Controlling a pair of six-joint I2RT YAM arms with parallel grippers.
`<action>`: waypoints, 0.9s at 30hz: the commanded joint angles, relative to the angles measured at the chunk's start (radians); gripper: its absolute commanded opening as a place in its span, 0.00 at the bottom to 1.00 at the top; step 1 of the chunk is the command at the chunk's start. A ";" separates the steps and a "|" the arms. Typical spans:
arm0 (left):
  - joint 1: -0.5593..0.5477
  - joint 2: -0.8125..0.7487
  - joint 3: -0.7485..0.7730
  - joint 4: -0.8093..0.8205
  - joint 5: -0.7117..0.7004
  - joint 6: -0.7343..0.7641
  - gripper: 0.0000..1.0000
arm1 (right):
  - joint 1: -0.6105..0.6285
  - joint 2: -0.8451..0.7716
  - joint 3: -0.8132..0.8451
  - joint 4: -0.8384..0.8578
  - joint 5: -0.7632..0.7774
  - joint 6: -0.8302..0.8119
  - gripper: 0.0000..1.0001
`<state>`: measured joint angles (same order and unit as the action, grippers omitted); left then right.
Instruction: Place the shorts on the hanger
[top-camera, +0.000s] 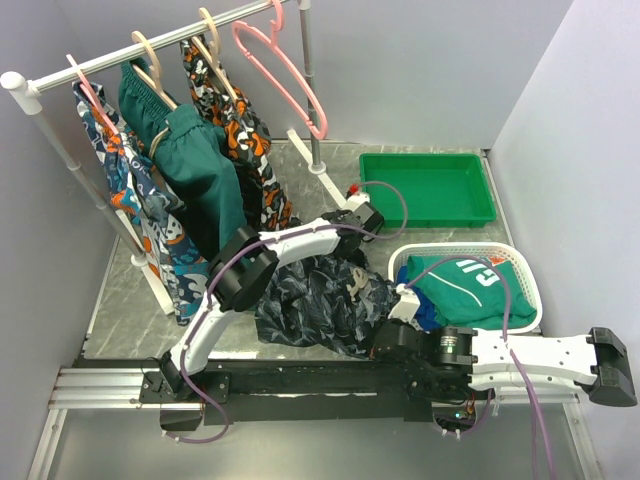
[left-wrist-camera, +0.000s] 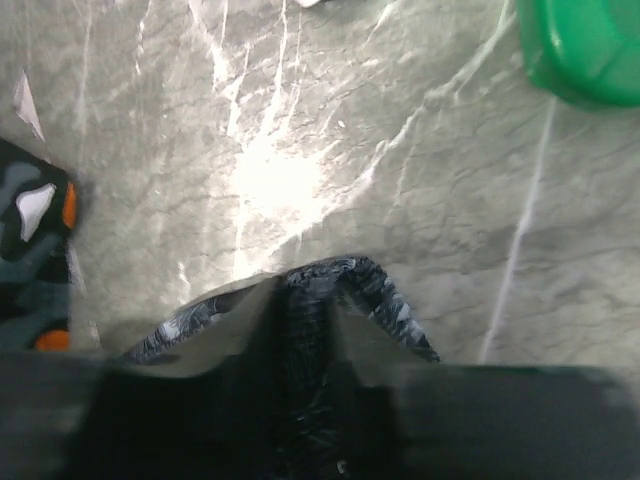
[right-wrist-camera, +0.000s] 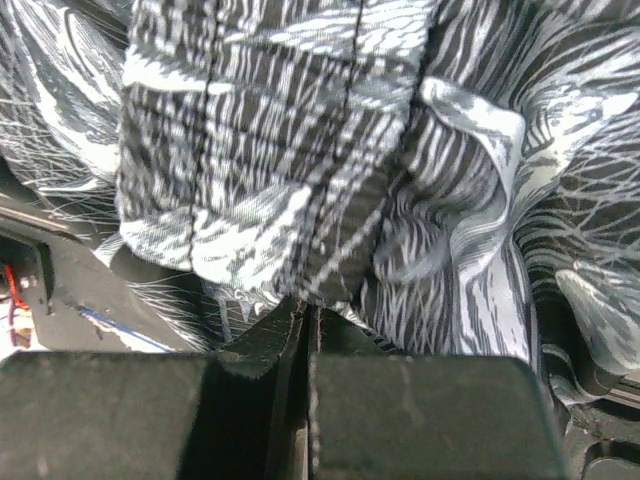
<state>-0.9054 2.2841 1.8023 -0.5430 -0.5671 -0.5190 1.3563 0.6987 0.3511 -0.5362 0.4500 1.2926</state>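
Note:
The shorts (top-camera: 315, 295), dark with a pale leafy print, lie heaped on the grey table between the two arms. My left gripper (top-camera: 362, 218) reaches past the heap's far edge. In the left wrist view it (left-wrist-camera: 305, 285) is closing on a bunched fold of the shorts (left-wrist-camera: 385, 290) above the marble-look surface. My right gripper (top-camera: 400, 300) sits at the heap's right side. Its wrist view shows it (right-wrist-camera: 312, 305) shut, the tips pinching the shorts (right-wrist-camera: 280, 150), which fill that view. The pink hanger (top-camera: 285, 70) hangs bare at the right end of the rail.
Plain green shorts (top-camera: 195, 160) and orange-blue patterned shorts (top-camera: 240, 130) hang on the white rail (top-camera: 60, 75) at the left. A green tray (top-camera: 425, 188) stands at the back right. A white basket (top-camera: 520, 270) holding a green garment (top-camera: 465, 280) stands right of the heap.

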 joint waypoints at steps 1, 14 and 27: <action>0.010 -0.037 -0.017 0.031 0.007 0.011 0.17 | 0.007 0.015 0.022 0.007 0.049 0.011 0.00; 0.026 -0.430 -0.188 0.026 -0.001 -0.032 0.01 | 0.007 0.004 0.057 -0.033 0.082 0.030 0.00; 0.026 -0.782 -0.371 0.012 0.088 -0.061 0.01 | 0.007 -0.059 0.242 -0.152 0.127 -0.027 0.31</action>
<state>-0.8829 1.5612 1.4685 -0.5362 -0.5095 -0.5671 1.3571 0.6807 0.4870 -0.6220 0.5167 1.2922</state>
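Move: The camo shorts' far edge already sits between the left hand's half-open fingers, right at the pads. From that hand, the tan drawstring lies about 9 cm back and 1 cm right, the green tray's middle some 14 cm ahead and 17 cm right, and the hem of the hanging orange shorts roughly 15 cm left and 5 cm ahead. From the right hand, that far edge is about 27 cm ahead, 3 cm left and slightly lower. Shut the left fingers on the shorts' far edge, then haul it up about 21 cm, drifting some 7 cm left and 6 cm back, away from the green tray, rolling the hand's right side up and tipping the fingers slightly outward. Hold the right hand almost still at the near end of the shorts, then raise it about 5 cm while its fingers start to part. ##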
